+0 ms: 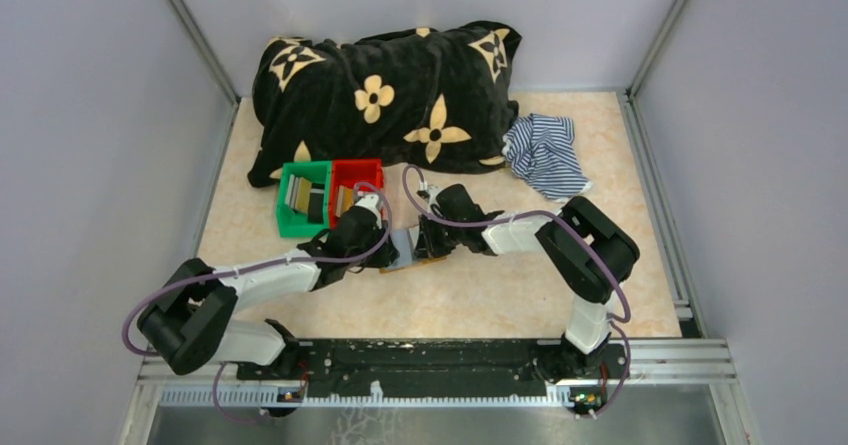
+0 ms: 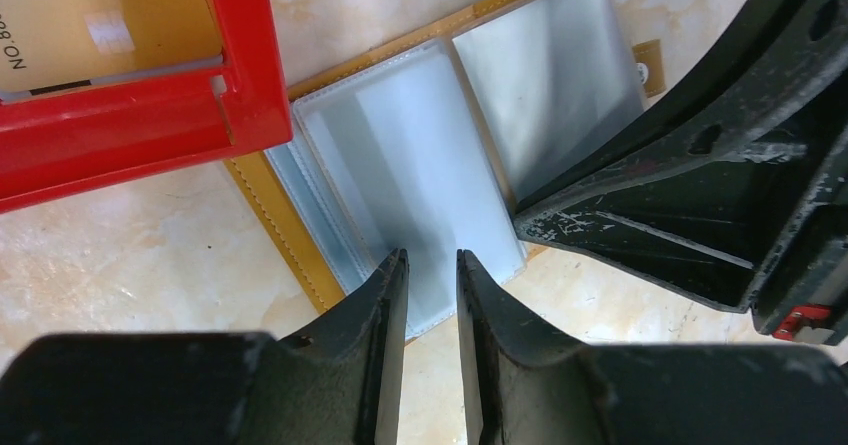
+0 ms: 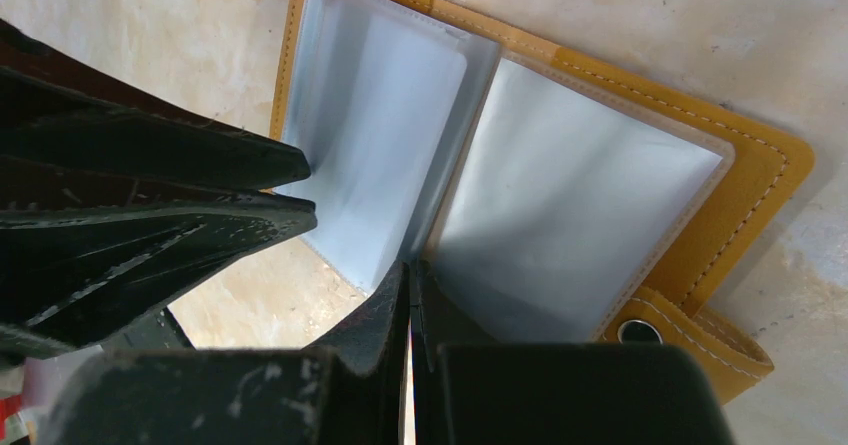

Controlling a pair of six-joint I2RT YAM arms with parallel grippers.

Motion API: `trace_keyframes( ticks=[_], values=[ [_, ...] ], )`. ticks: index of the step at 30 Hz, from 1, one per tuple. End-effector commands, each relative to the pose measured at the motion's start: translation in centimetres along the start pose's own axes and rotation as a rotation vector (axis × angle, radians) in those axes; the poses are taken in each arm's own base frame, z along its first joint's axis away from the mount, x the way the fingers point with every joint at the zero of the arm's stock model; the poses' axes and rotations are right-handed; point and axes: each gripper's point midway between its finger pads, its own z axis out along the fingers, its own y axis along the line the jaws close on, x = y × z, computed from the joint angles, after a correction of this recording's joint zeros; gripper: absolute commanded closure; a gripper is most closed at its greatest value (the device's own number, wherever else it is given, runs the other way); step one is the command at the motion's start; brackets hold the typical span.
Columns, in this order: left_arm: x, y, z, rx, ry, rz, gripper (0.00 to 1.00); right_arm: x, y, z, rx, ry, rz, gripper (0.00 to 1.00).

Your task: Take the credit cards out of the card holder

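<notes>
The card holder (image 1: 405, 252) lies open on the table between both grippers, a tan wallet with grey-blue sleeve panels (image 2: 420, 155) and a snap tab (image 3: 700, 340). No card shows in the sleeves that face up. My left gripper (image 2: 432, 257) hovers over the near edge of the left panel, open by a narrow gap with the panel's edge showing between the fingers. My right gripper (image 3: 411, 268) is shut, its tips resting at the fold between the two panels (image 3: 580, 215). Credit cards stand in the green bin (image 1: 303, 197), and a yellowish one lies in the red bin (image 2: 90, 25).
The red bin (image 1: 357, 180) and green bin (image 1: 288, 215) stand side by side just left of the holder, the red one's corner (image 2: 250, 115) overlapping its edge. A black flowered blanket (image 1: 390, 90) fills the back. A striped blue-white cloth (image 1: 545, 153) lies at the back right.
</notes>
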Motion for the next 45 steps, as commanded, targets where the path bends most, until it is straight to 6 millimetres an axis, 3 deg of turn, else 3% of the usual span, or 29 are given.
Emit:
trace_keyframes(
  ticks=[1, 18, 23, 25, 28, 31, 45],
  values=[
    [-0.4, -0.5, 0.5, 0.017, -0.008, -0.004, 0.69, -0.1, -0.6, 0.1, 0.004, -0.014, 0.009, 1.0],
    [0.6, -1.7, 2.0, 0.103, 0.01, -0.024, 0.69, 0.8, -1.3, 0.4, 0.001, -0.004, 0.036, 1.0],
    [-0.7, -0.9, 1.1, 0.037, -0.025, -0.028, 0.69, 1.0, -1.6, 0.5, 0.003, -0.001, 0.044, 1.0],
    [-1.3, 0.3, 0.4, -0.035, -0.052, -0.034, 0.65, 0.9, -1.6, 0.5, 0.0, -0.003, 0.045, 1.0],
    [-1.9, 2.1, -0.5, -0.126, -0.081, -0.052, 0.5, 1.0, -1.5, 0.7, -0.006, -0.001, 0.047, 1.0],
    [-1.9, 2.5, -0.8, -0.136, -0.091, -0.061, 0.41, 0.9, -1.5, 0.8, -0.012, 0.0, 0.047, 1.0],
    [-1.3, 0.4, 0.7, -0.025, -0.055, -0.061, 0.4, 1.2, -1.6, 0.7, -0.008, 0.006, 0.056, 1.0]
  ],
)
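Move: The card holder's clear left sleeve lies just below the left hand, its middle about 2 cm ahead and level sideways, 2 cm down. The holder's right page is some 4 cm ahead and 5 cm right of that hand; the red box sits about 13 cm ahead and 8 cm left. From the right hand, the sleeve's middle is roughly 3 cm ahead, 4 cm left and 1 cm down. Left hand goes 2.5 cm right over the sleeve, then 4 cm left, fingers opening; right's closed tips stay down. ##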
